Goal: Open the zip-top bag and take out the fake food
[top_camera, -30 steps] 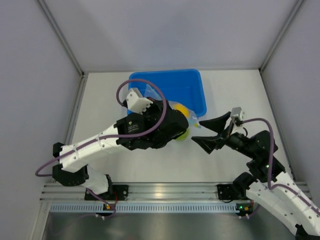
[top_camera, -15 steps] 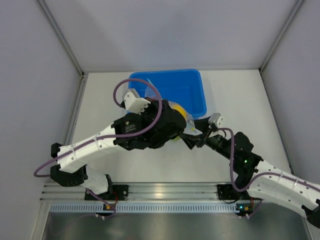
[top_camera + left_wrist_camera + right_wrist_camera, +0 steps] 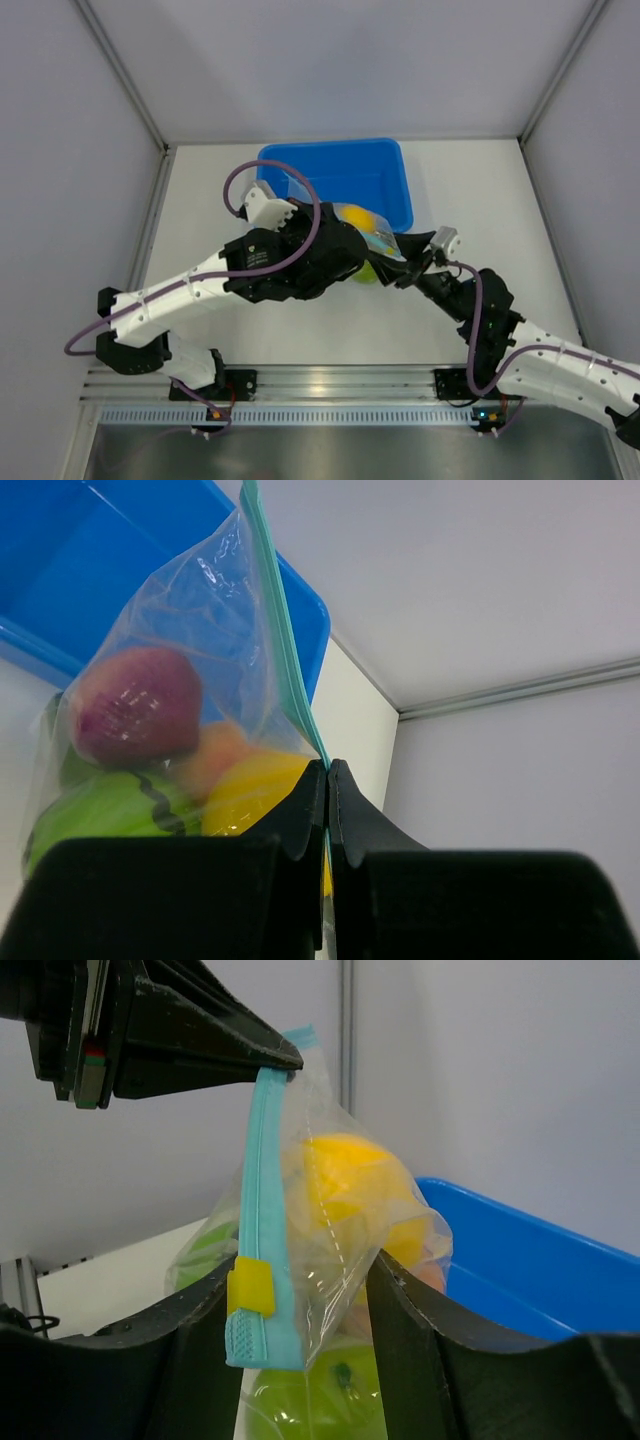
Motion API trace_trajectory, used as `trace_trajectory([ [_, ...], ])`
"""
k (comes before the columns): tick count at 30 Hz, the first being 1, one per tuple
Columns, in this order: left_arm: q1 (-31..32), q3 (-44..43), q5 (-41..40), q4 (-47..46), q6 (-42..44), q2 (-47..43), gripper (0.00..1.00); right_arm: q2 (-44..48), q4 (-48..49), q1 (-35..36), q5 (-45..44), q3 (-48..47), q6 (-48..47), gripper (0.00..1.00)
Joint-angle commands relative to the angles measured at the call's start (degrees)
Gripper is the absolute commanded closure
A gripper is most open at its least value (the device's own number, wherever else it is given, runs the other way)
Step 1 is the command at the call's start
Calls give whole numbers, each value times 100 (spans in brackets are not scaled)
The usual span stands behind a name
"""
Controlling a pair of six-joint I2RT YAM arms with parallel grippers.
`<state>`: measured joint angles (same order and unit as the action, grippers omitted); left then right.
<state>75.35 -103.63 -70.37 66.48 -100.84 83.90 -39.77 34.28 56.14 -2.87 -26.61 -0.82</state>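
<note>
The zip-top bag (image 3: 200,610) hangs by its teal zipper strip (image 3: 280,650), and my left gripper (image 3: 327,770) is shut on that strip. Through the clear plastic the fake food shows: a purple fruit (image 3: 135,705), a peach one (image 3: 215,755), a yellow one (image 3: 350,1175) and a lime green one (image 3: 320,1395). My right gripper (image 3: 300,1265) is open, with its fingers on either side of the bag's lower corner. The yellow slider (image 3: 250,1287) is close to its left finger. In the top view the bag (image 3: 372,232) hangs between the two grippers, beside the tub's near right corner.
The blue tub (image 3: 340,165) stands at the back of the table, just behind the bag. Grey walls close in the table on the left, right and back. The left arm's purple cable (image 3: 262,175) loops over the tub's left part.
My right gripper has swung in from the right up to the bag, and its jaws have narrowed around the bag's corner. The left gripper has kept its hold and barely shifted.
</note>
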Motion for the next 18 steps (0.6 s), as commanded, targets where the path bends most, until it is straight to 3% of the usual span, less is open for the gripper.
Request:
trace_trajectory([
  [1,-3,89,-135,-65,-164,-260,100,197,457,90,-161,33,-137,52],
  [5,-12,124,-118,-65,-164,-330,100,320,141,90,-152,-2,-208,61],
  [6,-12,124,-109,-65,-164,-348,100,347,79,90,-135,-2,-217,71],
  [9,-12,124,-47,-65,-129,-348,100,426,-167,81,-47,-37,-270,85],
  [11,-12,133,-12,-65,-120,-383,100,452,-342,81,24,-98,-331,100],
  [16,-12,150,32,-65,-42,-409,100,531,-738,81,50,-300,-375,100],
  [18,-12,177,-47,-74,81,-436,100,567,-1315,81,163,-432,-428,100],
])
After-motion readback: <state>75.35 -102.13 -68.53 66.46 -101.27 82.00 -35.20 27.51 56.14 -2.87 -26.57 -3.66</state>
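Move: The zip strip's lower end, with its yellow tab, hangs right at the right hand, between its half-open fingers and only about 2 cm back and 1 cm to the right of the hand point. From the right hand, the yellow fruit is some 7 cm ahead and 5 cm left, a green fruit about 5 cm left and 8 cm lower, and the blue tray roughly 17 cm ahead, 9 cm left and 20 cm below. From the left hand, that strip end is about 6 cm back, 9 cm right and 8 cm below. The right hand shuts its fingers fully from half open, pinching the clear film just beside the tabbed end of the zip strip, while it eases about 1 cm to its right, rising a touch at first and then sinking about 1 cm as the fingertips dip slightly. The left hand stays almost in place, still pinching the zip strip farther up with shut fingers and keeping the bag hanging between the two hands. ##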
